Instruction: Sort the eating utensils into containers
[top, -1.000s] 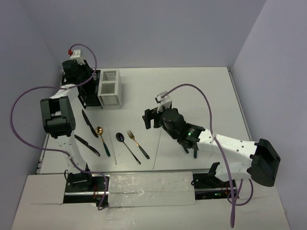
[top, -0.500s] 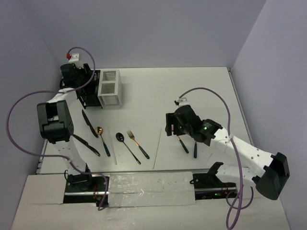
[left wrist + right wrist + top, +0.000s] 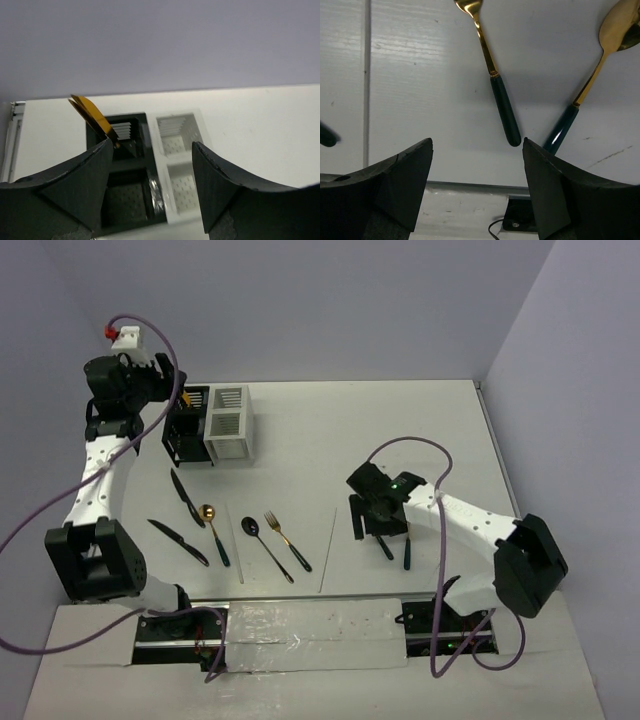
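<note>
The containers, a black caddy (image 3: pixel 185 427) and a white caddy (image 3: pixel 228 423), stand joined at the back left. Gold utensil heads (image 3: pixel 92 117) stick up from the black caddy (image 3: pixel 125 200); the white caddy (image 3: pixel 180 165) looks empty. My left gripper (image 3: pixel 166 390) (image 3: pixel 151 165) hovers open above and left of them, holding nothing. My right gripper (image 3: pixel 370 523) (image 3: pixel 477 145) is open and empty over a gold fork (image 3: pixel 497 100) and a gold spoon (image 3: pixel 590 90), both with dark green handles. More eating utensils lie front left: two black knives (image 3: pixel 183 497), a gold spoon (image 3: pixel 212 532), a black spoon (image 3: pixel 265 547) and a gold fork (image 3: pixel 288 540).
Two thin white sticks (image 3: pixel 240 552) (image 3: pixel 328 550) lie among the loose utensils. The table's near edge (image 3: pixel 470 186) with a cable below it runs just under my right fingers. Walls close the table in on the left, at the back and on the right.
My left gripper has opened and pulled up and left away from the black caddy, leaving a utensil standing in it. My right arm has swung towards the near edge, over the fork and spoon.
</note>
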Available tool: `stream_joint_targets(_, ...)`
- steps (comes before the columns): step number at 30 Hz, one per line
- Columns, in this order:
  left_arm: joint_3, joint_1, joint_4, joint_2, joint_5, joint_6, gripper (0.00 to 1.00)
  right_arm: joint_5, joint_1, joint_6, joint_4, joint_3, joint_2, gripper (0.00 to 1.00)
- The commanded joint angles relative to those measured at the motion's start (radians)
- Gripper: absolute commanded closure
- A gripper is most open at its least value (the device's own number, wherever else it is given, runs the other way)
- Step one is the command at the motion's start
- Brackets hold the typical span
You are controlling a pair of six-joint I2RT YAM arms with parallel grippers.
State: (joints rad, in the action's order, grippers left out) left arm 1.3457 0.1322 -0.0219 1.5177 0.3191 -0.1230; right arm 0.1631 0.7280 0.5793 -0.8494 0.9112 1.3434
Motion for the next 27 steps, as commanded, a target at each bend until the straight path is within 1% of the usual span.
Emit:
stream_joint_targets(1,-0.031,0.003,0.250,-0.083,0.141,0.088,0.27,-0.030,-0.030,-0.048,0.018,0.051,0.065,0.21)
stream_joint_targets(2,-0.043,0.003,0.282,-0.123,0.164,0.124,0.27,-0.034,-0.036,-0.058,0.033,0.054,0.106,0.21)
stream_joint_targets(6,-0.109,0.010,0.440,-0.203,0.176,0.233,0.26,-0.120,-0.079,-0.142,0.061,0.072,0.206,0.23)
stream_joint_targets(8,-0.121,0.023,0.474,-0.234,0.170,0.256,0.26,-0.128,-0.101,-0.157,0.064,0.087,0.253,0.24)
stream_joint_targets(13,-0.201,0.056,0.519,-0.298,0.239,0.290,0.26,-0.154,-0.130,-0.214,0.066,0.115,0.350,0.24)
stream_joint_targets(14,-0.226,0.063,0.519,-0.315,0.247,0.290,0.26,-0.157,-0.139,-0.219,0.058,0.115,0.374,0.26)
stream_joint_targets(16,-0.246,0.069,0.520,-0.332,0.261,0.290,0.26,-0.157,-0.141,-0.231,0.062,0.109,0.384,0.39)
stream_joint_targets(18,-0.273,0.078,0.520,-0.361,0.265,0.289,0.26,-0.191,-0.139,-0.236,0.081,0.085,0.376,0.51)
stream_joint_targets(20,-0.286,0.093,0.524,-0.388,0.271,0.298,0.26,-0.195,-0.141,-0.234,0.084,0.069,0.361,0.52)
stream_joint_targets(21,-0.289,0.101,0.527,-0.396,0.273,0.301,0.26,-0.194,-0.139,-0.233,0.081,0.063,0.358,0.47)
stream_joint_targets(22,-0.289,0.109,0.531,-0.404,0.279,0.306,0.26,-0.191,-0.139,-0.233,0.075,0.057,0.355,0.46)
stream_joint_targets(24,-0.284,0.132,0.540,-0.421,0.299,0.309,0.26,-0.175,-0.131,-0.231,0.059,0.052,0.350,0.45)
stream_joint_targets(26,-0.283,0.158,0.551,-0.433,0.330,0.313,0.26,-0.165,-0.127,-0.225,0.058,0.046,0.349,0.50)
stream_joint_targets(27,-0.284,0.167,0.565,-0.436,0.336,0.319,0.26,-0.165,-0.127,-0.228,0.061,0.043,0.349,0.56)
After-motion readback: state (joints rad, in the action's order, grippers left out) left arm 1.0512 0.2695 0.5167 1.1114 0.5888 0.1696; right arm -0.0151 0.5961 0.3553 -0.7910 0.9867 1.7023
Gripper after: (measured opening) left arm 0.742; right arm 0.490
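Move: The gold fork I want lies under my right hand, its middle about 2 cm ahead and 7 cm down. A gold spoon lies 8 cm to the fork's right and 2 cm nearer; a thin white stick is 11 cm to the fork's left and 5 cm nearer. From my left hand the fork is some 29 cm back, 45 cm right and 31 cm down; the black rack's middle is about 6 cm ahead, 2 cm left and 26 cm below. I sink my right hand about 6 cm onto the fork, easing slightly forward as the wrist tips the fingers to nearly straight down, then partly close them around the upper green handle. Meanwhile my open left hand backs some 16 cm away from the black rack and sinks 9 cm before rising slightly, fingers tipping down about 20 degrees. ##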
